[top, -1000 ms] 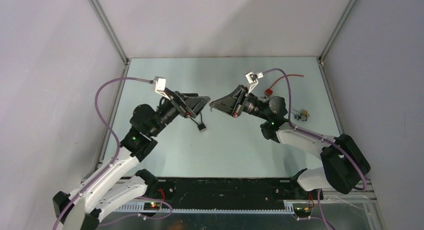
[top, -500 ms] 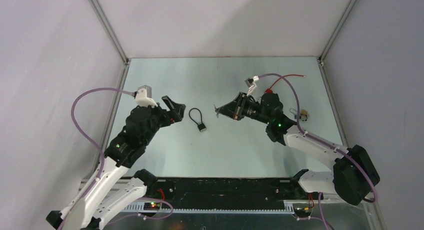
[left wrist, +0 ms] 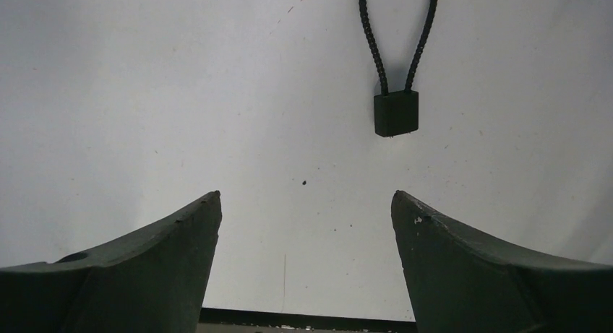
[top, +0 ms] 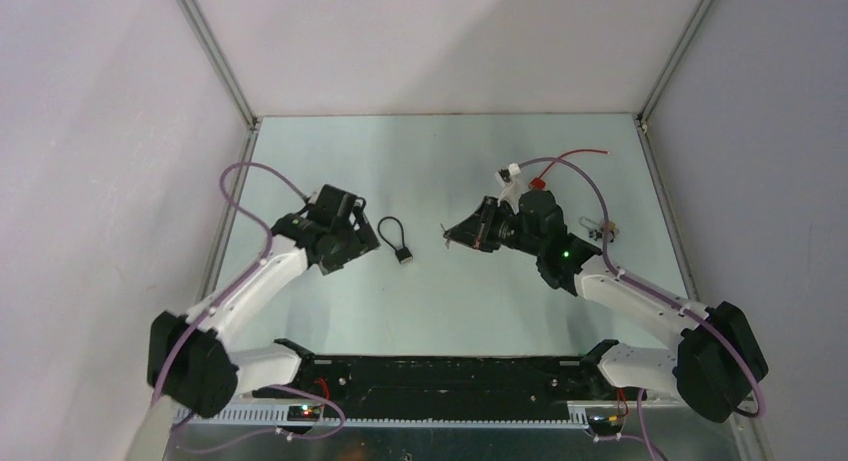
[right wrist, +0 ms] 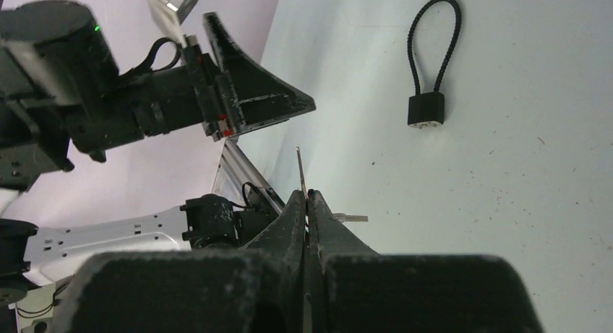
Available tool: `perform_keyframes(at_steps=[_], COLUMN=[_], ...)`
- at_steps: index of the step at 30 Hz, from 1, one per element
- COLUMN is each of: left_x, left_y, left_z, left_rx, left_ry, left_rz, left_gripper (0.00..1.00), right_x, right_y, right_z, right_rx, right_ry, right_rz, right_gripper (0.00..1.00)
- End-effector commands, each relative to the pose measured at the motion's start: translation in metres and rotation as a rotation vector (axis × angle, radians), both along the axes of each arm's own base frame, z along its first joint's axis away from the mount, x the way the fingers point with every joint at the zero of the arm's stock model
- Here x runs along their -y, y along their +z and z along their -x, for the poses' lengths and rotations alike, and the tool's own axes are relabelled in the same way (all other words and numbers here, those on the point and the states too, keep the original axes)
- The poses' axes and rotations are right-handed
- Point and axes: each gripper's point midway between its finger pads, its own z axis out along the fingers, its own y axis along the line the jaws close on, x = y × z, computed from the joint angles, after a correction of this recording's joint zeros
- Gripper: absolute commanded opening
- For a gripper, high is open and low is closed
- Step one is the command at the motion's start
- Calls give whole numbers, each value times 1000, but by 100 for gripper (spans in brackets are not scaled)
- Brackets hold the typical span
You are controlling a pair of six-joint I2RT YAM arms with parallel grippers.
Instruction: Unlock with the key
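Observation:
A black padlock [top: 404, 253] with a black cable loop [top: 390, 228] lies flat on the table, free of both grippers. In the left wrist view its body [left wrist: 396, 113] rests ahead and slightly right of my left gripper [left wrist: 306, 203], which is open and empty. Seen from above, that gripper [top: 362, 243] sits low, just left of the lock. My right gripper [right wrist: 306, 197] is shut on a thin key [right wrist: 299, 170], whose blade sticks out past the fingertips. In the top view the key [top: 447, 233] points left toward the lock, a short gap away. The lock [right wrist: 425, 107] also shows in the right wrist view.
A second small key [right wrist: 352, 218] juts sideways beside the right fingers. A red wire [top: 572, 159] and a small cluster of metal bits [top: 603, 229] lie behind the right arm. Aluminium frame posts [top: 222, 81] and grey walls bound the table.
My left gripper has pulled back left and dropped low beside the lock. The lock still lies on the table. My right gripper has sunk slightly, still holding the key.

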Motion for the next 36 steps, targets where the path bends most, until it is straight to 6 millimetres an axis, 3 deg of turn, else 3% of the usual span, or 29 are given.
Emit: perform_keyframes(at_steps=[1, 6, 15, 22, 27, 36], left_x=[15, 19, 59, 81, 90, 96], left_y=[2, 2, -24, -57, -81, -99], left_z=[-10, -35, -74, -83, -76, -70], left_rx=[-77, -81, -165, -251, -327, -384], left_ry=[17, 20, -64, -66, -54, -32], left_rz=[37, -9, -51, -58, -47, -43], left_gripper=[91, 91, 92, 91, 89, 85], right_x=[8, 11, 21, 25, 28, 34], right_y=[1, -4, -8, -15, -17, -24], right_z=[0, 1, -4, -7, -9, -12], right_rx=[38, 36, 44, 42, 38, 27], right_ry=[-12, -7, -20, -27, -32, -43], right_rz=[5, -1, -2, -8, -9, -6], right_gripper=[0, 0, 0, 0, 0, 0])
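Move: The black cable lock's body lies on the table about 5 cm ahead of the open left hand, 9 cm to its right and 11 cm below; its cable loop reaches outward, centred about 5 cm beyond the body and 2 cm to the left of it. The key, in the right hand's shut fingers, is some 15 cm right of the left hand, 1 cm farther out and 9 cm higher. From the right hand the lock is about 5 cm ahead, 8 cm left and 21 cm below. The right fingers keep the key pinched as that hand eases down and to the right, about 3.5 cm each. The left hand sinks about 10 cm and goes 8 cm to the right, first reaching 7 cm forward, then edging 1 cm back, down over the black lock's body. Its wrist tips the fingers some 20 degrees nearer to straight down; they stay open, and no touch on the lock shows. ##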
